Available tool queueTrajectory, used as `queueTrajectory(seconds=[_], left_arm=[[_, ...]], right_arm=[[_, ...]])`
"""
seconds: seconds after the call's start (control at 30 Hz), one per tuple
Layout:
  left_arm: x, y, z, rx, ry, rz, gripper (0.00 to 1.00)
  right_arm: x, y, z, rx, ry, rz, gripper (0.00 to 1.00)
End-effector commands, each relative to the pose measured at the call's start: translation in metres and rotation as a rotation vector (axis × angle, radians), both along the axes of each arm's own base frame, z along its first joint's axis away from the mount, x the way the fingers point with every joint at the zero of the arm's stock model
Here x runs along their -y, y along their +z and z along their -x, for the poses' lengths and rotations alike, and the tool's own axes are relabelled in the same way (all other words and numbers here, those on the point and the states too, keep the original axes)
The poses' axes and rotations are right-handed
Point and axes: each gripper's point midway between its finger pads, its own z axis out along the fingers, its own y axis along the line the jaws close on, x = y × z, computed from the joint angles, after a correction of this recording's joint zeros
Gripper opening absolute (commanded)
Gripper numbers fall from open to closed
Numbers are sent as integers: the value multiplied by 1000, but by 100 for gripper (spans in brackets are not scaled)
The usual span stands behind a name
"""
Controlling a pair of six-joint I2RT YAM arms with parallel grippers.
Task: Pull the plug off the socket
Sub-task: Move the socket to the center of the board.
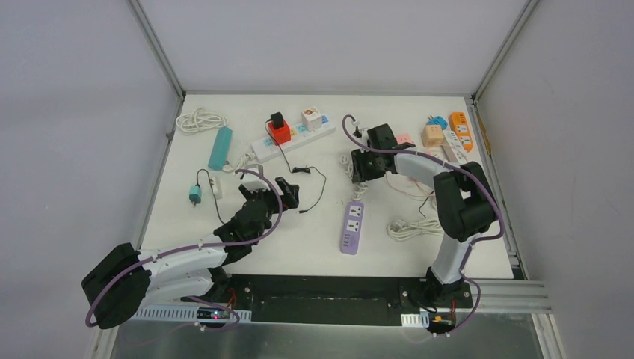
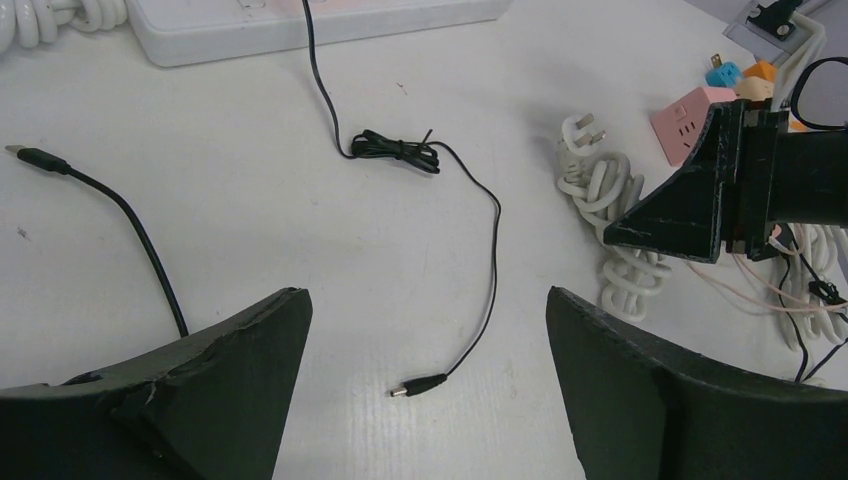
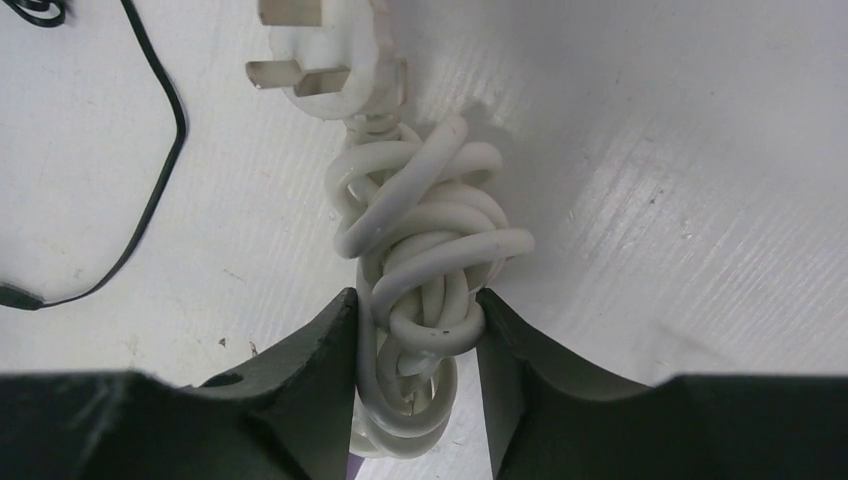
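A red and black plug (image 1: 279,131) stands in the white socket strip (image 1: 293,137) at the back of the table, with a thin black lead running from it to a barrel connector (image 2: 418,384). My left gripper (image 1: 273,193) hovers open above that connector, which lies between the fingers (image 2: 428,300) without touching them. My right gripper (image 1: 360,168) is farther right, its fingers (image 3: 417,297) pressed against both sides of a coiled white cable (image 3: 430,240). That cable's own white plug (image 3: 330,60) lies loose on the table, prongs bare.
A purple socket strip (image 1: 352,226) lies at centre front. There is a white cube adapter (image 1: 311,118) on the white strip. Pink, tan and orange sockets (image 1: 447,133) sit at the back right. A teal strip (image 1: 220,147) and white cable coil (image 1: 199,120) lie back left.
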Motion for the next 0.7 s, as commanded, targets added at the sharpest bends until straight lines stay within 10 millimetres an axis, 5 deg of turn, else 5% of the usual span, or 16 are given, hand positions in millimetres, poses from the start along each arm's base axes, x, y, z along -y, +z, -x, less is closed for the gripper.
queueTrajectory(seconds=[0.0,0.3,0.67], left_arm=[[-7,10,-3,33,38,35,90],[-8,10,-1,39,31,41,90],[-9,10,-1,41,35,44,90]], right_arm=[[0,18,-19,91,30,33,32],[8,42,-52,214,108,107,10],[39,61,-133,336,178,205,12]])
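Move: I already hold the coiled white cord of the purple socket in my right hand. The socket itself trails about 17 cm straight back, nearly level in height. I take it towards the open patch some 12 cm ahead and 3 cm right. The pink socket stands about 11 cm ahead, 13 cm right; the white power strip 13 cm ahead, 17 cm left. From my left hand that patch is roughly 15 cm ahead, 24 cm right and 12 cm below. Keeping my right fingers pinched on the cord coil, I ease off slowly, then sweep quickly forward about 9 cm, drifting 3 cm right and rising 3 cm, into the gap between the white power strip and the pink socket. I tow the purple socket behind by its cord while my wrist tilts some 15 degrees, swinging the fingertips forward and right. ##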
